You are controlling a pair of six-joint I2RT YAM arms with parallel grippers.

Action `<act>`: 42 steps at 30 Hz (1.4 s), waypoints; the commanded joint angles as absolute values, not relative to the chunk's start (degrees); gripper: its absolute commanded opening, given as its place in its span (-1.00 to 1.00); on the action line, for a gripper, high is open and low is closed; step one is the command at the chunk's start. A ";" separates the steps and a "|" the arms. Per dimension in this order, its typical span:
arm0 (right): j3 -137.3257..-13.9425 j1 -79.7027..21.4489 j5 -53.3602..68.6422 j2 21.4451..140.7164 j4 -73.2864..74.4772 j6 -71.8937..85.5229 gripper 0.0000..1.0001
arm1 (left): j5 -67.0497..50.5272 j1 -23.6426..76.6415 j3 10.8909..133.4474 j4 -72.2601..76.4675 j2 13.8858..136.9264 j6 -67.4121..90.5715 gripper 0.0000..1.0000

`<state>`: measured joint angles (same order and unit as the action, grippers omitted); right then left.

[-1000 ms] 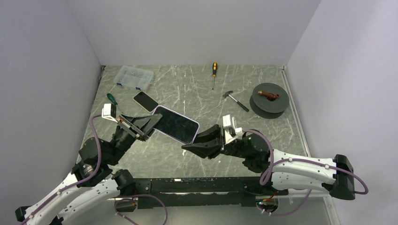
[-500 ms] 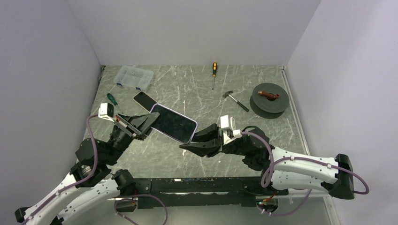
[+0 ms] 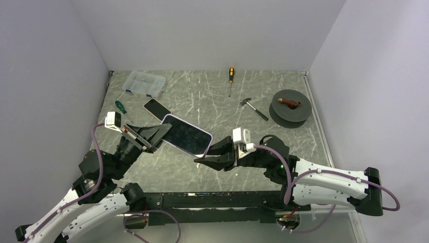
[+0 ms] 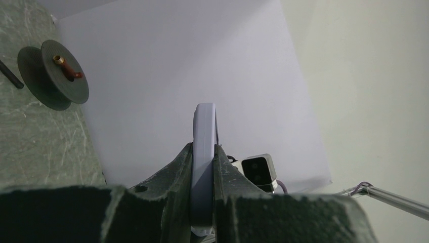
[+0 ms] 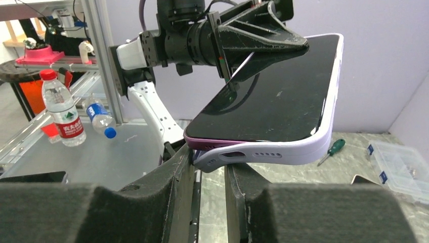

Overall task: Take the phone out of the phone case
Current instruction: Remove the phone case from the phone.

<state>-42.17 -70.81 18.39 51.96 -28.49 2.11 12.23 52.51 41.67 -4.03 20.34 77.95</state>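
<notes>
The phone point(image 3: 186, 135), dark screen up, is held in the air between both arms, inside its lavender phone case point(image 5: 283, 152). My left gripper point(image 3: 163, 131) is shut on the far-left end, and the case edge point(image 4: 204, 147) stands pinched between its fingers. My right gripper point(image 3: 202, 155) is at the near-right corner. In the right wrist view the case's corner point(image 5: 215, 161) is peeled down off the purple phone body point(image 5: 207, 140) and sits between my right fingertips point(image 5: 188, 157). The black screen point(image 5: 278, 96) faces up.
On the marble table lie a second phone point(image 3: 156, 108), a clear parts box point(image 3: 145, 83), a green screwdriver point(image 3: 120, 106), a yellow-handled screwdriver point(image 3: 230, 78), a hammer point(image 3: 253, 108) and a dark spool point(image 3: 289, 106). White walls enclose three sides.
Both arms and the phone have drifted a little to the left. Both grips look unchanged.
</notes>
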 commanded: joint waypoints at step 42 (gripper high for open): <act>-44.90 -69.83 -5.85 49.50 -21.88 48.35 0.45 | 15.39 53.65 34.77 -0.45 4.10 62.49 -1.00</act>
<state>-40.69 -70.00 -8.91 46.85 -16.73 42.44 17.50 53.45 33.95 -10.72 4.62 64.23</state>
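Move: The right fingers still pinch a peeled corner of the phone case; the case's middle lies about 6 cm to their left, 5 cm ahead and 3 cm above. The left hand keeps its grip on the cased phone by the opposite end, with the case's middle roughly 6 cm to its right, 3 cm back and 2 cm below. Everything else lies far off, down on the table. Let go of the case corner with the right fingers, opening them wide, and ease down slightly; then swing that hand forward and right about 6 cm, clear of the phone, rolling it some 45 degrees with its top tipping forward, and finally bring it 3 cm back left. Meanwhile keep the left grip and carry the phone about 5 cm down and 4 cm left. ##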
